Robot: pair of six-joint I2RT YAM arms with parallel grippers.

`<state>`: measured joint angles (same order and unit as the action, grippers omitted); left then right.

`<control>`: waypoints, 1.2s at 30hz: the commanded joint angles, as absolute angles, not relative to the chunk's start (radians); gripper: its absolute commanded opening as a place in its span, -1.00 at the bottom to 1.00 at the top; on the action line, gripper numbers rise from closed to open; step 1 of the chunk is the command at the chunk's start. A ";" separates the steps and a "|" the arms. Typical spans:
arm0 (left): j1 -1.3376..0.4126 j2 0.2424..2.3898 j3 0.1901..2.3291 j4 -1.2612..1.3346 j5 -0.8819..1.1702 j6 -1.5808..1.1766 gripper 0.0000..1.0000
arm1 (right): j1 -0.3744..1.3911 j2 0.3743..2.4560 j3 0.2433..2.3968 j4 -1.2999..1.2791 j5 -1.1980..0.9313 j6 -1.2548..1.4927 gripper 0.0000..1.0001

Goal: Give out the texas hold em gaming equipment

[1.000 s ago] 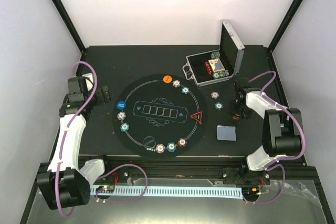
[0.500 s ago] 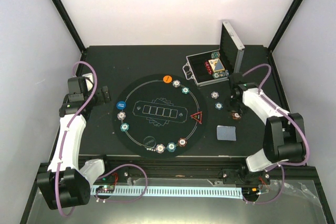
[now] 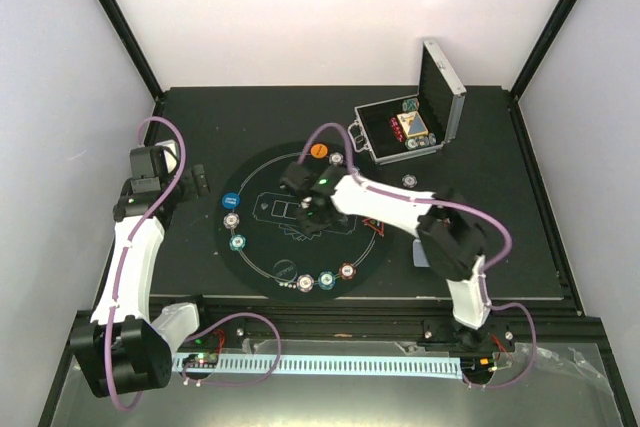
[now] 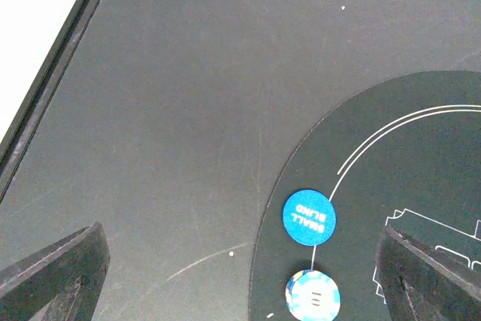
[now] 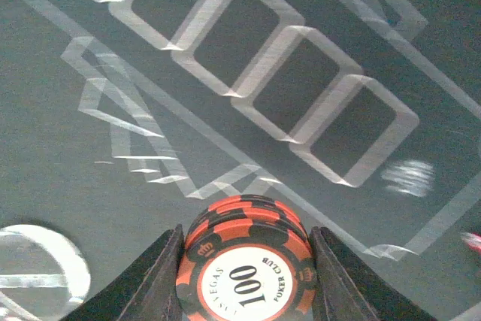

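Note:
My right gripper is shut on a short stack of red-and-black poker chips marked 100, held just above the card boxes printed in the middle of the round black mat. From above, the right gripper reaches over the mat's centre. Around the mat's ring lie chips, a blue disc, an orange disc and a red triangle marker. At the mat's left edge my left gripper stands open and empty, with the blue disc and a white-teal chip below it.
The open silver case with more chips and cards stands at the back right. One loose chip lies off the mat beside it. Grey-blue cards lie at the right, partly under my right arm.
My right arm has swung from the table's right side to over the mat's centre, carrying the chip stack. The left arm has not moved.

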<state>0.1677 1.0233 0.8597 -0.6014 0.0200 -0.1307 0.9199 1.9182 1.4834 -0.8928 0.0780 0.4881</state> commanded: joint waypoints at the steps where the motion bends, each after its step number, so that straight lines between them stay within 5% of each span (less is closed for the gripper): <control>1: 0.161 1.023 0.887 -0.608 -0.004 -0.126 0.98 | 1.060 2.075 1.714 -0.977 0.062 0.489 -0.21; 14: 0.162 1.019 0.885 -0.607 -0.014 -0.126 0.98 | 1.219 2.429 2.209 -1.121 0.030 0.426 -0.21; 36: 0.162 1.023 0.888 -0.608 -0.006 -0.124 0.98 | 1.246 2.593 2.369 -1.121 0.016 0.407 -0.19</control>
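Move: The right hand, holding the short stack of red 100 chips, is headed for the bare bit of ring line below the green 50 chips, about 20 cm to its left, 9 cm back and 5 cm down. The green chips lie some 23 cm left and 4 cm back, the white chips about 24 cm left and 2 cm ahead, the small blind disc 24 cm left and 7 cm ahead. For the left hand that bare spot is about 12 cm right, 11 cm back and well below. The right hand keeps its pinch on the red chips and sweeps left across the mat by about 20 cm, also drawing back some 9 cm, fast at first, while the hand turns roughly 25 degrees counter-clockwise. Slowing as it nears the left part of the ring, it sinks about 5 cm in all, mostly in the later half, and brings the chips close beside the green 50 chips on their near side, easing up very slightly at the end with the fingers still shut on them. ##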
